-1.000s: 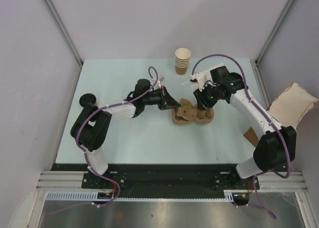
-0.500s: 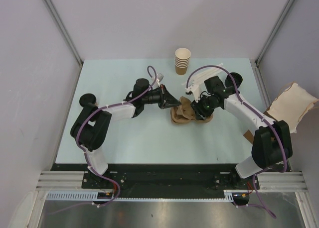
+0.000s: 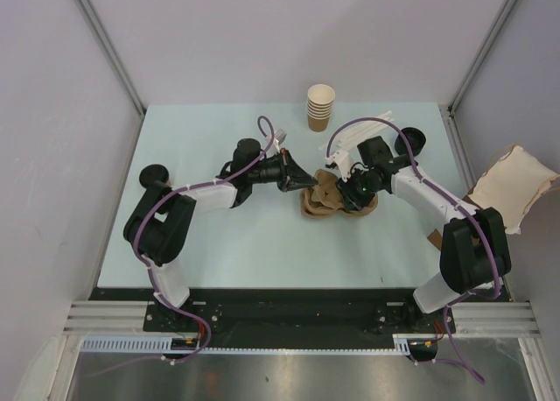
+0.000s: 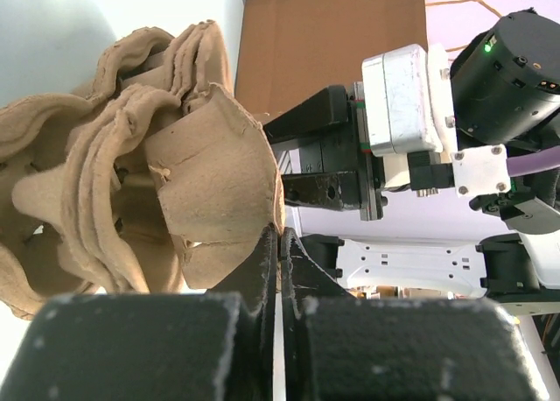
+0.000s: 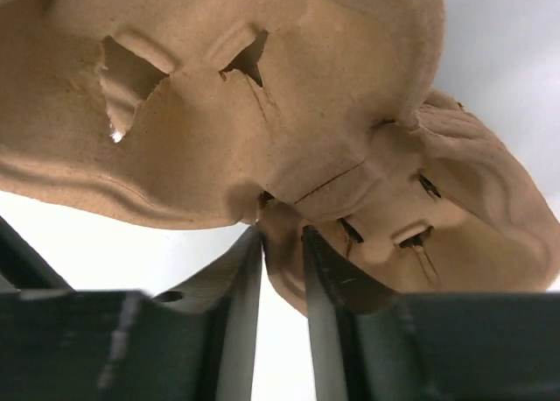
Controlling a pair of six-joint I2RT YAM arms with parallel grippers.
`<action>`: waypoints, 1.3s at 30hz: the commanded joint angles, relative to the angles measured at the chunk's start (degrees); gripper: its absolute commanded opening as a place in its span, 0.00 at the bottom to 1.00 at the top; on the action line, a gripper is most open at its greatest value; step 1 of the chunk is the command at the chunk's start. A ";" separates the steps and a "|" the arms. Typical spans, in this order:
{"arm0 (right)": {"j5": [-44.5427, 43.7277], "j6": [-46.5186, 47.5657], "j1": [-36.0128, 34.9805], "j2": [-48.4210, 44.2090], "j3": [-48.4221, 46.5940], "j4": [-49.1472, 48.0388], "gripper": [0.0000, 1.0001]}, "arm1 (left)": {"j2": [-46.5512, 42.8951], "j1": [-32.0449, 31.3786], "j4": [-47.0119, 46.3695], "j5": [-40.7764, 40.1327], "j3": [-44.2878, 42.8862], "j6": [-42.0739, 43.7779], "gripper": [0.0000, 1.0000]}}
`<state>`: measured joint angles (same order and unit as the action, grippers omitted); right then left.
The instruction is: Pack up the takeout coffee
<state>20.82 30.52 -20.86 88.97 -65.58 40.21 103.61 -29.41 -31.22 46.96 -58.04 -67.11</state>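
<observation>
A stack of brown moulded-pulp cup trays (image 3: 325, 205) lies mid-table between both arms. My left gripper (image 3: 304, 183) is shut on the thin left edge of a tray (image 4: 201, 165), its fingertips (image 4: 282, 235) pressed together on the pulp. From the right, my right gripper (image 3: 348, 191) reaches in; in the right wrist view its fingers (image 5: 282, 236) are still closing on a fold of the tray's rim (image 5: 262, 112). The takeout coffee is out of view in every frame.
A stack of lidless tan paper cups (image 3: 320, 108) stands at the back of the table. A brown paper bag (image 3: 512, 184) lies off the table's right edge. Grey walls enclose the table on three sides.
My right gripper has swung left and down onto the trays' right side, and its jaws have narrowed onto the rim. The left gripper has kept its grip and barely moved.
</observation>
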 commanded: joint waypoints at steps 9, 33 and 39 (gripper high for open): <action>2.64 -0.11 0.47 -2.22 0.02 -1.45 0.00 | -1.13 0.84 -2.79 1.73 0.82 0.49 0.00; 7.66 -2.31 2.23 -2.31 -0.16 -0.83 0.00 | -1.40 2.69 5.90 -1.43 5.40 9.54 0.72; 9.15 -2.84 2.84 -1.96 -0.51 -0.13 0.00 | -1.04 2.43 12.22 -4.15 4.96 14.37 0.73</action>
<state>25.61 28.95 -18.79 88.82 -65.47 40.05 103.46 -26.98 -26.04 46.39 -53.60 -58.85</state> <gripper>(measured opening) 0.034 0.725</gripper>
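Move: My left fingers are shut on the raised left rim of the cup carrier, whose middle is about 7 cm to their right, level fore and aft, and some 4 cm lower. From my right hand, half open around the near rim between the pockets, the carrier's middle is roughly 3 cm ahead, 2 cm left and just below. The straws lie about 21 cm ahead and 3 cm right of that hand, the cup stack 23 cm ahead and 8 cm left. First I close my right fingers on the carrier's near rim at the waist between the two pockets, and keep that pinch with the hand all but still. Only then do I open my left fingers wide to let go of the left rim, sinking about 4 cm and easing some 2 cm to the left, with the open fingers still either side of the rim. ##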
